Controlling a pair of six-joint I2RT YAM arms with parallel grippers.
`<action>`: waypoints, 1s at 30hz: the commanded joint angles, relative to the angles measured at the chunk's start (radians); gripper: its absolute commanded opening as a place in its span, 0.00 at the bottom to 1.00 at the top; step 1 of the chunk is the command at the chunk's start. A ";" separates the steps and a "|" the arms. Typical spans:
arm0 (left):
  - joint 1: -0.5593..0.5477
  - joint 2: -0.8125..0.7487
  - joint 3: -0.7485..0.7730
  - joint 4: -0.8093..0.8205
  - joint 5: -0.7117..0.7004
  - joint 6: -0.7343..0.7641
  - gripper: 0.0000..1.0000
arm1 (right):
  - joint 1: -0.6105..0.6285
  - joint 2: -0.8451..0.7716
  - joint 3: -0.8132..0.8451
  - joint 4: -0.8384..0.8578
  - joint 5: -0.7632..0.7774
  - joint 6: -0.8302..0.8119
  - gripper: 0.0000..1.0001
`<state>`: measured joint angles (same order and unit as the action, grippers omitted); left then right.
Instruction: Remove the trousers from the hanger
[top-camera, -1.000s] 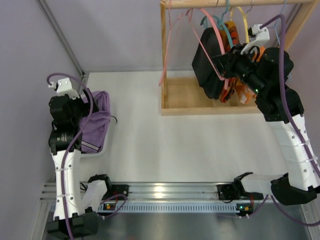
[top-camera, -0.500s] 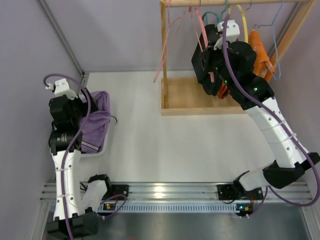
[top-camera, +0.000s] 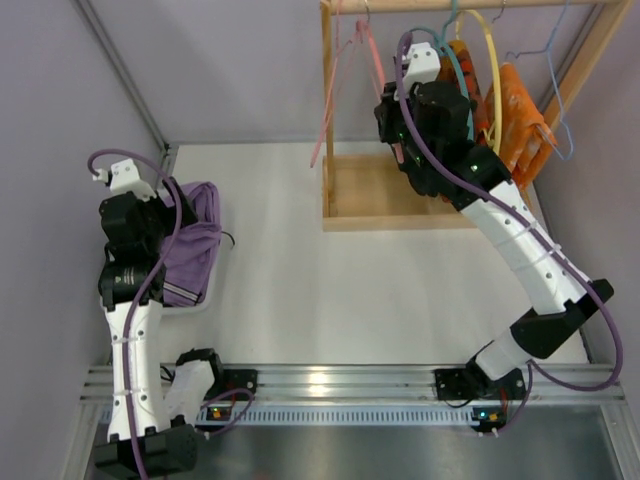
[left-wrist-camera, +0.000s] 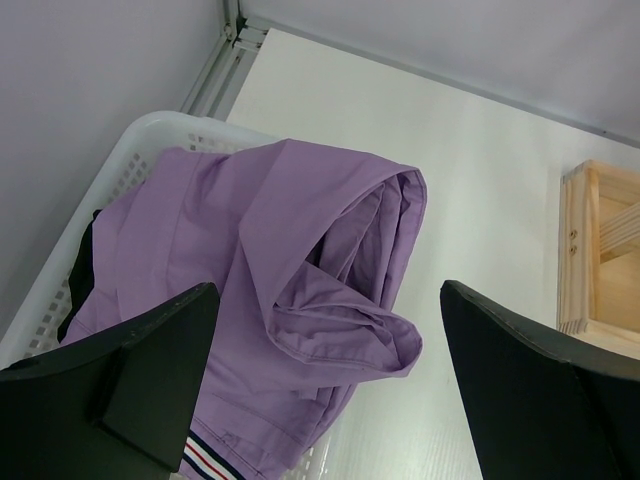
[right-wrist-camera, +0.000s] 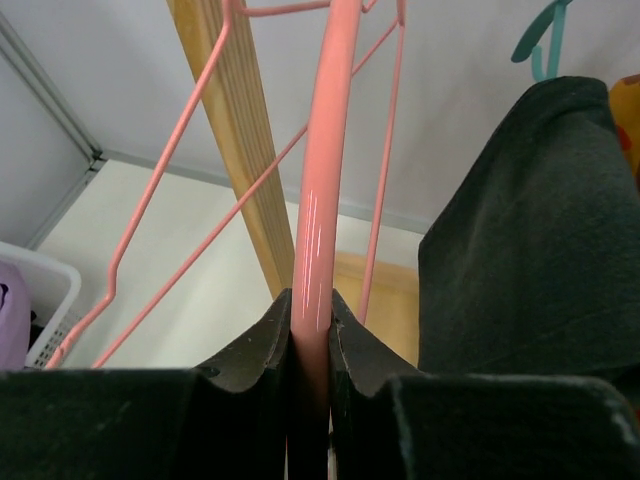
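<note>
My right gripper (right-wrist-camera: 312, 310) is shut on the thick bar of a pink hanger (right-wrist-camera: 325, 150), up at the wooden rack (top-camera: 370, 195). No cloth shows on that hanger (top-camera: 345, 60). Dark trousers (right-wrist-camera: 530, 230) hang just right of the fingers, under a teal hanger hook (right-wrist-camera: 540, 40). In the top view the right gripper (top-camera: 390, 105) sits at the rack's left part. My left gripper (left-wrist-camera: 328, 300) is open, hovering over folded purple trousers (left-wrist-camera: 270, 230) that lie in a white basket (left-wrist-camera: 150, 130) at the left wall (top-camera: 195, 240).
Orange garments (top-camera: 515, 110) and a yellow hanger (top-camera: 490, 50) hang at the rack's right side. The rack's wooden post (right-wrist-camera: 235, 130) stands close left of the pink hanger. Grey walls close the left and back sides.
My right arm has swung left along the rack with the pink hanger in its grip, uncovering the orange garments. The left arm has stayed still.
</note>
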<state>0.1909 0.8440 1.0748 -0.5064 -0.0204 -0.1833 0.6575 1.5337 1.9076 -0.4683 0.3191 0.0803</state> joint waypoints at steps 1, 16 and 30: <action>0.001 -0.020 0.001 0.016 -0.010 -0.013 0.99 | 0.022 0.031 0.060 0.077 0.017 0.004 0.00; -0.001 -0.034 -0.021 0.016 -0.012 -0.013 0.99 | 0.108 0.082 0.119 0.077 0.018 -0.016 0.20; -0.001 -0.036 0.004 0.014 0.004 -0.022 0.99 | 0.110 -0.087 0.028 0.010 -0.078 0.036 0.68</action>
<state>0.1909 0.8227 1.0569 -0.5091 -0.0227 -0.1902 0.7528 1.5375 1.9240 -0.4721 0.2966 0.0982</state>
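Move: The right hand still grips the thick pink hanger, now empty, whose place is the rod's left end by the wooden post: about 12 cm ahead of the hand, 9 cm left and 14 cm higher. The thin pink hangers hang roughly 6 cm ahead and 6 cm left. The black trousers hang some 8 cm ahead, 8 cm to the right and 6 cm lower. From the left hand, that rod end is about 22 cm ahead, 26 cm right and 28 cm up. Keeping its pinch on the thick pink hanger, the right hand dips slightly forward and down, then carries it left towards the post and the thin hangers, about 5 cm in all, turning slightly counter-clockwise. There its fingers open wide and let go, and it draws back about 3 cm. ##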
